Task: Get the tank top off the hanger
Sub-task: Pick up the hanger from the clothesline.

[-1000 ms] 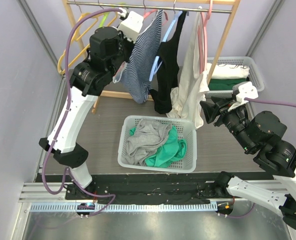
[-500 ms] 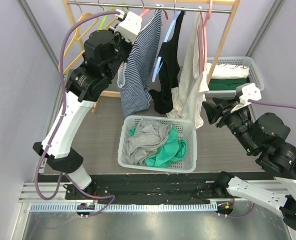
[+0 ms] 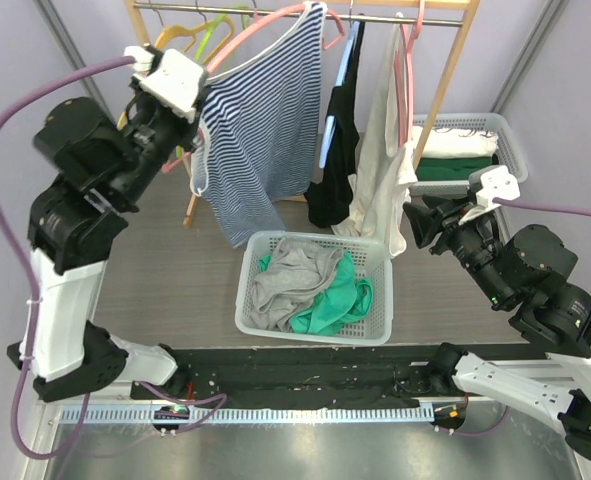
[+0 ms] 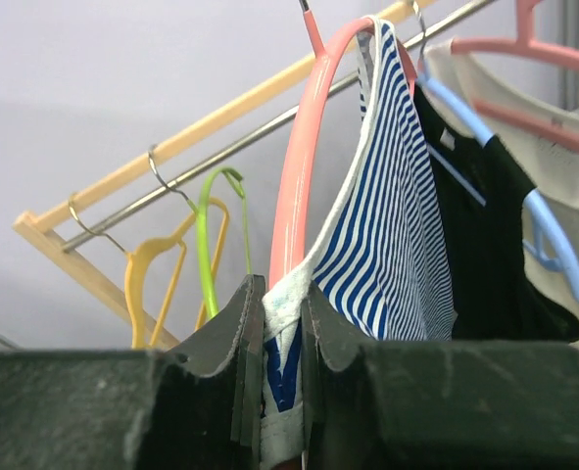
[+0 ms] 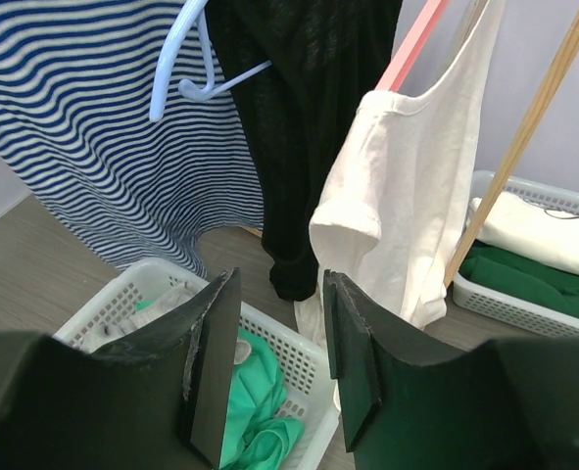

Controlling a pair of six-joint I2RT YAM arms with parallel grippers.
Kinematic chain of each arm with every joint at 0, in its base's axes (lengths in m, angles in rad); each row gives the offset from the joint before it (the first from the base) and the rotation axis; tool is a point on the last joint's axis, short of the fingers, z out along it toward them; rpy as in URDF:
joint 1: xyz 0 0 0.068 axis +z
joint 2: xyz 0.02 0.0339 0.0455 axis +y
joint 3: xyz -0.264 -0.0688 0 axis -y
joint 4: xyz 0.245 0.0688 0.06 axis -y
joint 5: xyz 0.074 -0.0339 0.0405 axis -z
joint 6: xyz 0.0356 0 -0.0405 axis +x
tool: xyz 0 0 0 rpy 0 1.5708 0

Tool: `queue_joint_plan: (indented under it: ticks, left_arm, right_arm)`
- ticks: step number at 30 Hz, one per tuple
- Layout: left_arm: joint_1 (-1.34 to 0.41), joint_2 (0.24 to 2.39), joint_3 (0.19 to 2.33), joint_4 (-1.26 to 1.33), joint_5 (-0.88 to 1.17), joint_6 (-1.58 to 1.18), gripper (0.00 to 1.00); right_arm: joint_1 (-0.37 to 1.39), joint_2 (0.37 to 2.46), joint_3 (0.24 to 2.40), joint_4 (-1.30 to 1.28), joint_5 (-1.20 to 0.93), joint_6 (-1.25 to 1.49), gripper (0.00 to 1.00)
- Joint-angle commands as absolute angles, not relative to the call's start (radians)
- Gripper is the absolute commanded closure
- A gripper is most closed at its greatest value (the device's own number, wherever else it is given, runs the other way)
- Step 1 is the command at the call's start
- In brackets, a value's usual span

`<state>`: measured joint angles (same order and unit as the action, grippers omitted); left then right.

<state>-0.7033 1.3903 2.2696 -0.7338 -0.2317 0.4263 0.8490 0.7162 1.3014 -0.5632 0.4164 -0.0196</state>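
Note:
A blue-and-white striped tank top (image 3: 260, 130) hangs on a pink hanger (image 3: 265, 28) that is tilted, its left end drawn out to the left of the rack. My left gripper (image 3: 188, 140) is shut on the top's white-edged strap (image 4: 287, 294), right beside the hanger's pink arm (image 4: 294, 176); the striped cloth (image 4: 397, 215) spreads away to the right. My right gripper (image 5: 279, 333) stands open and holds nothing, in front of the hanging clothes, also seen at the right (image 3: 415, 225).
A black garment (image 3: 337, 140) on a blue hanger and a white garment (image 3: 383, 170) on a pink hanger hang from the wooden rack (image 3: 445, 80). Below stands a white basket (image 3: 315, 335) of grey and green clothes. A second basket (image 3: 505, 150) sits right; yellow and green hangers (image 4: 186, 255) hang left.
My left arm has swung up and to the left, dragging the striped tank top and its hanger sideways and spreading the cloth. The right jaws have narrowed slightly.

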Motion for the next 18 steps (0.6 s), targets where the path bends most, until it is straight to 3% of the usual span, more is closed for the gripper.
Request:
queue_joint_plan:
  ticks: [1,18]
  left_arm:
    - [-0.709,1.296,2.264,-0.537,-0.1,0.451,1.0]
    - [-0.678,1.23,2.396,-0.702,0.282,0.376,0.97]
  right_arm:
    - [0.847,0.707,1.324,-0.546,0.419,-0.002,0.54]
    - [0.848,0.692,1.347,-0.581,0.469,-0.002,0.56]
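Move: The left hand already grips one end of the pink hanger with the striped tank top, lifted clear of the rod. The laundry basket lies about 20 cm to its right, 6 cm back and some 55 cm below. The rod's middle is roughly 20 cm ahead, 15 cm right and 7 cm above; the black top hangs about 18 cm ahead, 24 cm right and 12 cm lower. From the right hand the basket is about 20 cm left, 3 cm ahead and 38 cm below. Back towards its base by about 10 cm and steadily up some 7 cm, the left hand draws the hanger and striped tank top away from the clothesline rod. As it goes it turns clockwise by roughly 20 degrees and tips its fingers up a little, keeping its pinch on the hanger end and the cloth there. ##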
